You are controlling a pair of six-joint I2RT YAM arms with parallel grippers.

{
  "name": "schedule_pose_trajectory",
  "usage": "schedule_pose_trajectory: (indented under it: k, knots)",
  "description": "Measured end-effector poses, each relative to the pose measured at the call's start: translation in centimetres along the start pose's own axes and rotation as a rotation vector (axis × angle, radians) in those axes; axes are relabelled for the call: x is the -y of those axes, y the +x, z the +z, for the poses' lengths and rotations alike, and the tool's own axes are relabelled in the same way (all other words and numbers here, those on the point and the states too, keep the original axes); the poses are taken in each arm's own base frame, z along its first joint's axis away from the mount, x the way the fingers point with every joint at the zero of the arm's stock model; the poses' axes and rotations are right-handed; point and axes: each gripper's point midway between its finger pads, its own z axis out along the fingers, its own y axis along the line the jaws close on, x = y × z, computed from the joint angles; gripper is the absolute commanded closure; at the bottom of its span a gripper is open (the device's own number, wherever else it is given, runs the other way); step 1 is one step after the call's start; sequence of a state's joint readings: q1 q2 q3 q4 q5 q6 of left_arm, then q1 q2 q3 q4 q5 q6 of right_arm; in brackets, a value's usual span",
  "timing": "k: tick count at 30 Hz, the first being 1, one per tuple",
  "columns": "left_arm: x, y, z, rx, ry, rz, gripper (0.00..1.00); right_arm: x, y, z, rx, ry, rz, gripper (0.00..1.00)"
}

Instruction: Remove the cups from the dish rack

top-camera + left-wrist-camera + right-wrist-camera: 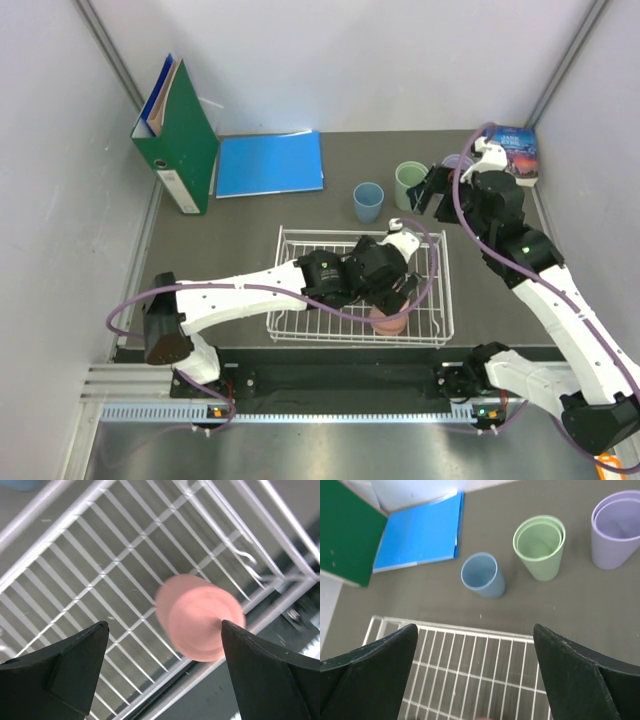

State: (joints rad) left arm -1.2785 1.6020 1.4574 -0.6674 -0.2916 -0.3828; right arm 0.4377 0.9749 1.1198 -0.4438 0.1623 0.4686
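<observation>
The white wire dish rack lies at the table's near middle. One salmon pink cup stands in its front right corner, apparently base up. My left gripper hovers over it. In the left wrist view the pink cup shows blurred between the wide-open fingers, touching neither. Beyond the rack on the table stand the blue cup, the green cup and the lavender cup, all upright. My right gripper hangs open beside the green cup, with nothing between its fingers.
A blue folder lies flat at the back left, next to an upright green binder. A book lies at the back right. Grey walls close in both sides. The rack's far rim is below the right gripper.
</observation>
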Motion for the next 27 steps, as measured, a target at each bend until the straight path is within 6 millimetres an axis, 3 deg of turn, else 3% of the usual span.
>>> schedule_pose_trajectory:
  k: [4,8,12,15,22,27]
  knots:
    - [-3.2,-1.1,-0.6,0.073,-0.168,-0.073,0.01,0.6,2.4,-0.8,-0.070,-0.019,-0.047,0.02]
    - [-7.6,-2.7,-2.3,0.156,-0.284,-0.205,0.01,2.8,6.2,-3.4,-0.143,0.002,-0.065,0.02]
    - [-12.8,-4.2,-4.8,0.247,-0.399,-0.328,0.01,3.2,7.7,-5.7,-0.164,-0.028,-0.064,0.03]
    - [-14.3,-4.9,-6.1,0.295,-0.434,-0.391,0.01,2.5,8.5,-7.0,-0.192,-0.090,-0.061,0.03]
    - [-19.0,-3.4,-5.6,0.286,-0.547,-0.533,0.01,1.5,10.8,-8.9,-0.288,-0.183,-0.055,0.03]
    - [-19.7,-1.6,-4.4,0.241,-0.577,-0.567,0.01,0.8,11.8,-9.5,-0.335,-0.230,-0.057,0.03]
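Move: The pink cup lies in the dish rack about 11 cm below my left hand, some 4 cm ahead and 3 cm to its right. From my right hand the pink cup is roughly 10 cm back, 4 cm left and 24 cm down. The blue cup stands about 15 cm ahead and 6 cm left of my right hand, the green cup about 19 cm ahead and 4 cm right, both some 27 cm below. I clear my left hand away from the pink cup, forward and left some 20 cm over the rack towards its rear left corner, rising at first and then sinking again, while it swings about 45 degrees counter-clockwise to point forward. Meanwhile I draw my right hand back and down towards the pink cup, turning its fingers left and tipping them lower. Both grippers stay wide open and empty. ##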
